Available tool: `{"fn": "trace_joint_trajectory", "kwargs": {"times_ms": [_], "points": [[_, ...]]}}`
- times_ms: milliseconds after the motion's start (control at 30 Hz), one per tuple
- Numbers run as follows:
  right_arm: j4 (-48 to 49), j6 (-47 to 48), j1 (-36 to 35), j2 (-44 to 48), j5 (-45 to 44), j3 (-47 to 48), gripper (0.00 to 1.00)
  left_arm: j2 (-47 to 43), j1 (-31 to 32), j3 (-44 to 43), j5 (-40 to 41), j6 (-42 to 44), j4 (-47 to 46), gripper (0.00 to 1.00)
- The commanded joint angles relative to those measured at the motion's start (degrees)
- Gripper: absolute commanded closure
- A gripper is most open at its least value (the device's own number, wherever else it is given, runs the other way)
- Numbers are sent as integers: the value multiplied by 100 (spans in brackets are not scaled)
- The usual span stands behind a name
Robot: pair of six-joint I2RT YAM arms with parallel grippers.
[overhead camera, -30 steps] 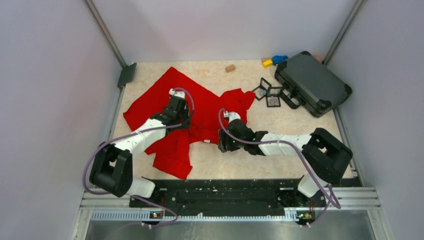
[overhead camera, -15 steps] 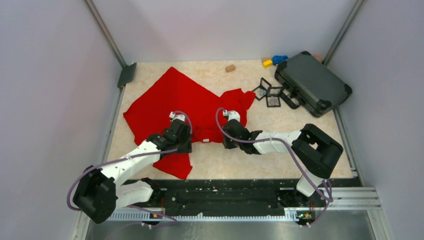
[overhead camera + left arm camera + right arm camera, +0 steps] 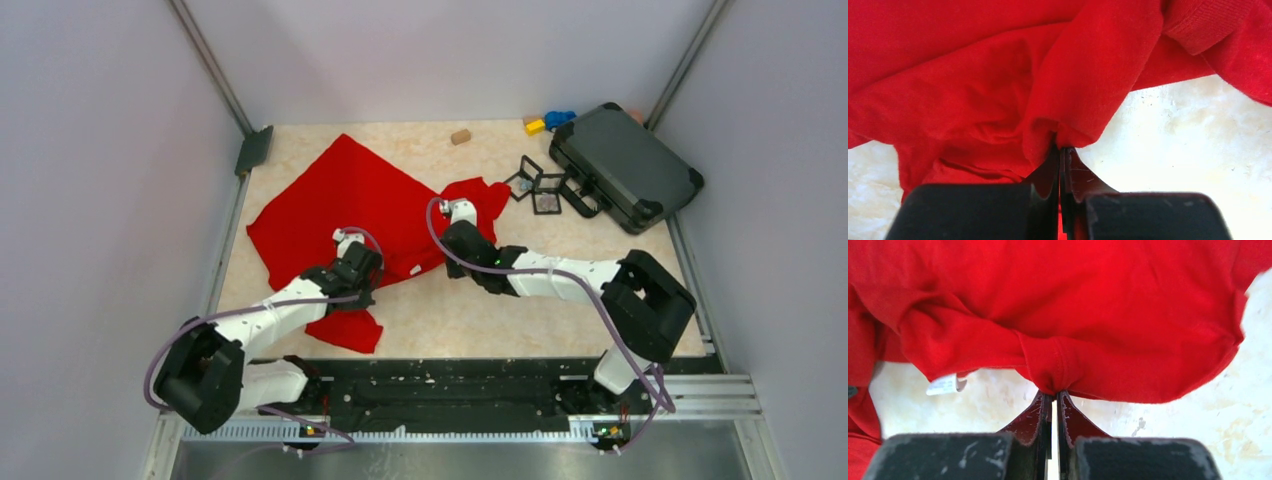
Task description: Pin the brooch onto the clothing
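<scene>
The clothing is a large bright red garment, spread and rumpled over the left and middle of the table. Its small white tag hangs under a fold. My left gripper is shut on a bunched fold at the garment's near edge; in the left wrist view the jaws meet on red cloth. My right gripper is shut on a stitched hem, its tips pinching red fabric above the tabletop. The brooch is out of view.
A black hard case lies at the back right, with black square frames beside it. A yellow block, a blue object and a tan block sit along the back edge. A dark plate stands in the back left corner.
The left gripper came toward the near edge of the garment and the right one moved to its hem. Both jaws closed on the cloth.
</scene>
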State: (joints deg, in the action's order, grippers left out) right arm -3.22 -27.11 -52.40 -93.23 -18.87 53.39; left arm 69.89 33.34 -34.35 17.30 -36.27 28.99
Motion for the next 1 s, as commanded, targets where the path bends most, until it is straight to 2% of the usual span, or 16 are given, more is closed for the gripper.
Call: {"fn": "trace_joint_trajectory", "kwargs": {"times_ms": [0,200,433,500,600,667,767,867,967], "points": [[-3,479,176,56,-314,598,100,-516,-339,-259,258,71,135,100],[269,828,652,-506,-22,1255,100,-756,-1186,-633,-120,542,242,100],[482,1270,997,-1630,186,2231,100,-163,-2161,-1077,-778,930,268,100],[347,1357,1020,-1868,265,2531,100,-81,-2191,-1154,-673,920,265,94],[60,1380,1021,-1885,479,2737,59,-103,-2192,-1276,-604,926,392,67],[130,1328,1013,-1655,628,2579,44,-260,-2171,-1253,-645,935,409,57],[276,1228,983,-1202,904,2179,38,-683,-2078,-1118,-691,954,332,50],[429,1139,858,-857,1151,1911,37,-1213,-1800,-922,-730,871,153,42],[561,1051,712,-760,1426,1794,39,-1465,-1483,-663,-971,637,-160,42]]}}
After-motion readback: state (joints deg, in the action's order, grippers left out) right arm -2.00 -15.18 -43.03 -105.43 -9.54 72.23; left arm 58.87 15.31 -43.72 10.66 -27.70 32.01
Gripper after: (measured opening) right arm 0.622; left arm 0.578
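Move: Both hands already pinch the clothing's near edge. The right hand's laying place on the clothing is about 13 cm ahead and 2 cm left, some 5 cm lower. From that hand, the white tag is about 9 cm left, level with it, and the far right sleeve some 19 cm ahead and 9 cm right. The left hand's laying place is about 6 cm ahead and 7 cm left, near table height; the loose lower sleeve lies roughly 7 cm back and 5 cm left. Both hands lift the clothing's edge over its body, right 13 cm forward, left 9 cm forward-left, open and rise. ##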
